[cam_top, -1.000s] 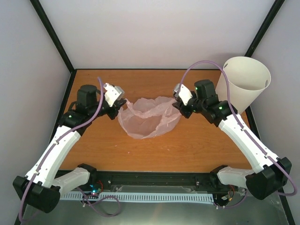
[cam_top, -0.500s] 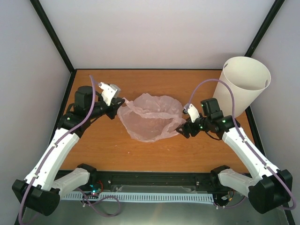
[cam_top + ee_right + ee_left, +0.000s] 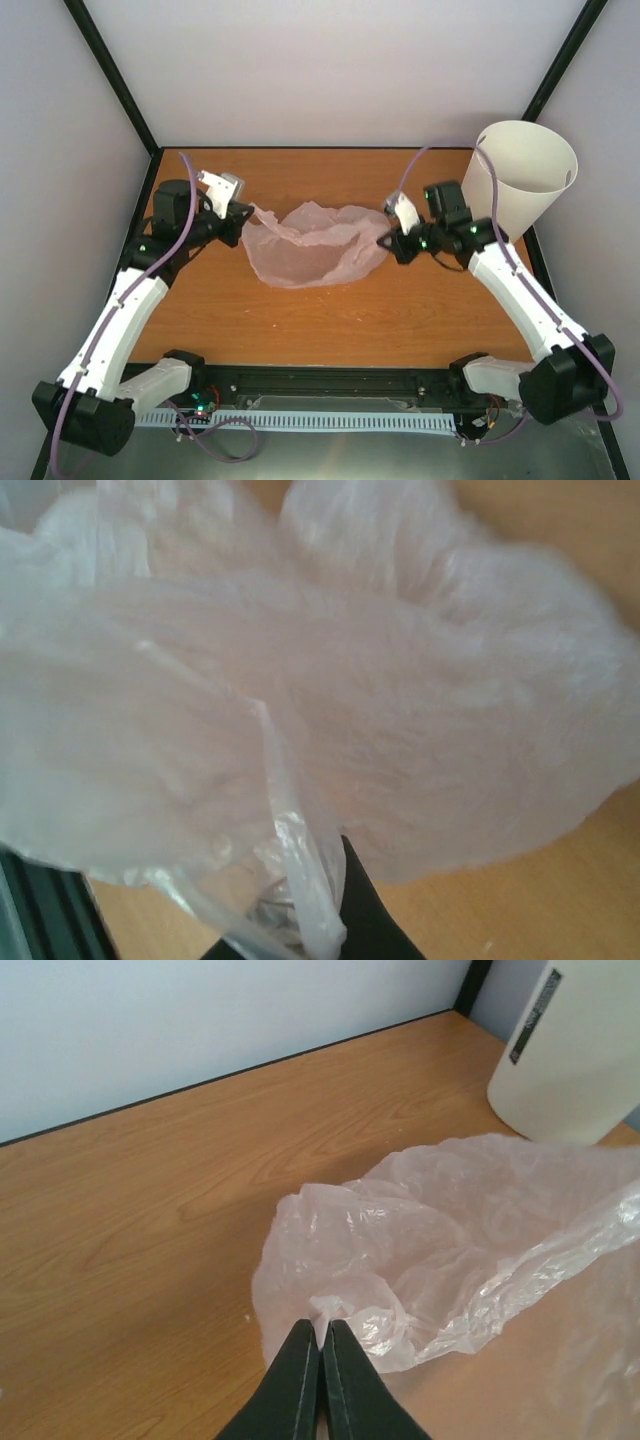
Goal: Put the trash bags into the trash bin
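The pale pink trash bag hangs stretched between my two grippers over the middle of the wooden table. My left gripper is shut on the bag's left rim; in the left wrist view its fingers pinch a small fold of the trash bag. My right gripper is shut on the bag's right edge. In the right wrist view the trash bag fills the picture and a twisted strand runs down between the dark fingers. The white trash bin stands at the back right, behind the right arm.
Black frame posts and pale walls close the table at back and sides. In the left wrist view the trash bin sits at the far right near the back wall. A black rail runs along the near edge.
The right gripper dropped toward the near side, then closed on the bag's right edge. The left gripper drew its rim slightly back and left.
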You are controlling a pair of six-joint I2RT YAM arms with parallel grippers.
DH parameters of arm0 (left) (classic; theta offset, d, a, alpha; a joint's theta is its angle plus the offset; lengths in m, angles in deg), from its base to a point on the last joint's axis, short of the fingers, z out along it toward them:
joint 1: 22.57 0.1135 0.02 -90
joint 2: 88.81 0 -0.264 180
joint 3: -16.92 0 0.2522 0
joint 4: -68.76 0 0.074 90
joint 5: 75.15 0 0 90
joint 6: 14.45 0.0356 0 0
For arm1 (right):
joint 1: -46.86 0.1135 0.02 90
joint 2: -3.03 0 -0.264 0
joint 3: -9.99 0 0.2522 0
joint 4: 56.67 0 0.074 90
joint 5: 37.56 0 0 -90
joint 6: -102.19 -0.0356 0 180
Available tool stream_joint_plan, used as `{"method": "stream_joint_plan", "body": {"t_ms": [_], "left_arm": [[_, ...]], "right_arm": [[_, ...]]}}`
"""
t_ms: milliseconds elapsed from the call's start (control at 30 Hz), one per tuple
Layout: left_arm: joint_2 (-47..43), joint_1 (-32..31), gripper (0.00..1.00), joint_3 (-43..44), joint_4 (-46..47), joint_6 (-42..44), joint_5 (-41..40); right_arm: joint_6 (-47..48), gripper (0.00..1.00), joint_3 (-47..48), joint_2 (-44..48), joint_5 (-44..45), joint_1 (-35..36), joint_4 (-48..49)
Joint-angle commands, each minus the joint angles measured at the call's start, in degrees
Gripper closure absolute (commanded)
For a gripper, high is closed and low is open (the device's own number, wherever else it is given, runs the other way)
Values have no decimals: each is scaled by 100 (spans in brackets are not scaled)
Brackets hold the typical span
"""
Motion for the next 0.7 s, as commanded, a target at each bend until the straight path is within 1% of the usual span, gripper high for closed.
{"method": "stream_joint_plan", "body": {"t_ms": [0,67,133,167,200,233,267,300,333,367,400,433,467,500,533,600,633,667], "left_arm": [[692,77,99,1191,11,-135,-387],[1452,115,99,2369,-124,-59,-745],[2225,263,99,3920,-296,-139,-1068],[2463,385,99,4648,-188,-246,-1084],[2598,443,99,5193,97,-290,-1089],[2649,454,99,5626,452,-262,-1047],[2627,449,99,5947,982,-234,-815],[2547,449,99,6145,1312,-189,-517],[2384,430,99,6210,1613,-121,-248],[2229,372,99,6171,1720,-33,-35],[2061,292,99,6021,1731,124,76],[1883,204,99,5740,1641,303,108],[1631,141,99,5264,1507,475,139],[1356,111,99,4528,1369,659,163],[983,90,99,3002,1204,1052,168],[402,80,99,978,1077,1518,38],[192,73,99,122,935,1762,26],[12,71,99,-501,685,1983,112]], "right_arm": [[-195,97,1652,-716,559,-37,148],[-312,97,2850,-1452,1218,-41,280],[-427,97,4374,-2256,1933,-66,198],[-486,97,5244,-2605,2183,-95,141],[-549,97,6130,-2893,2365,-123,62],[-579,97,7108,-3165,2386,-126,-27],[-573,97,8026,-3344,2154,-127,-75],[-585,97,8727,-3429,1945,-124,-32],[-563,97,9090,-3359,1785,-97,133],[-453,97,9026,-3145,1702,-39,385],[-262,97,8637,-2780,1702,45,712],[6,97,7830,-2354,1745,141,1111],[242,97,6308,-1805,1802,206,1548],[455,97,5201,-1314,1914,266,1977],[920,97,3805,-777,2145,354,2148],[1604,97,2126,-767,2723,477,1792],[1804,97,1476,-937,2913,478,1392],[1967,97,888,-1113,2978,472,1022]]}}
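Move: Both hands already hold the trash bag's rim, with its slack body hanging between them. The bag's middle is about 15 cm to the left hand's right, 2 cm back and 13 cm below, and about 14 cm to the right hand's left, 2 cm ahead and 5 cm below. The trash bin stands some 29 cm to the right and 14 cm ahead of the right hand, its middle about 6 cm lower. Keeping their fingers shut on opposite sides of the rim, both arms whip the trash bag fast up and forward off its low hang, rising more than 35 cm while the left hand reaches about 12 cm out and the right about 20, both wrists tipping the fingertips upward by 50 degrees or more. Near the top both hands snatch back towards the bases by some 15 cm, then start down together by about 8 cm, still gripping the plastic. ##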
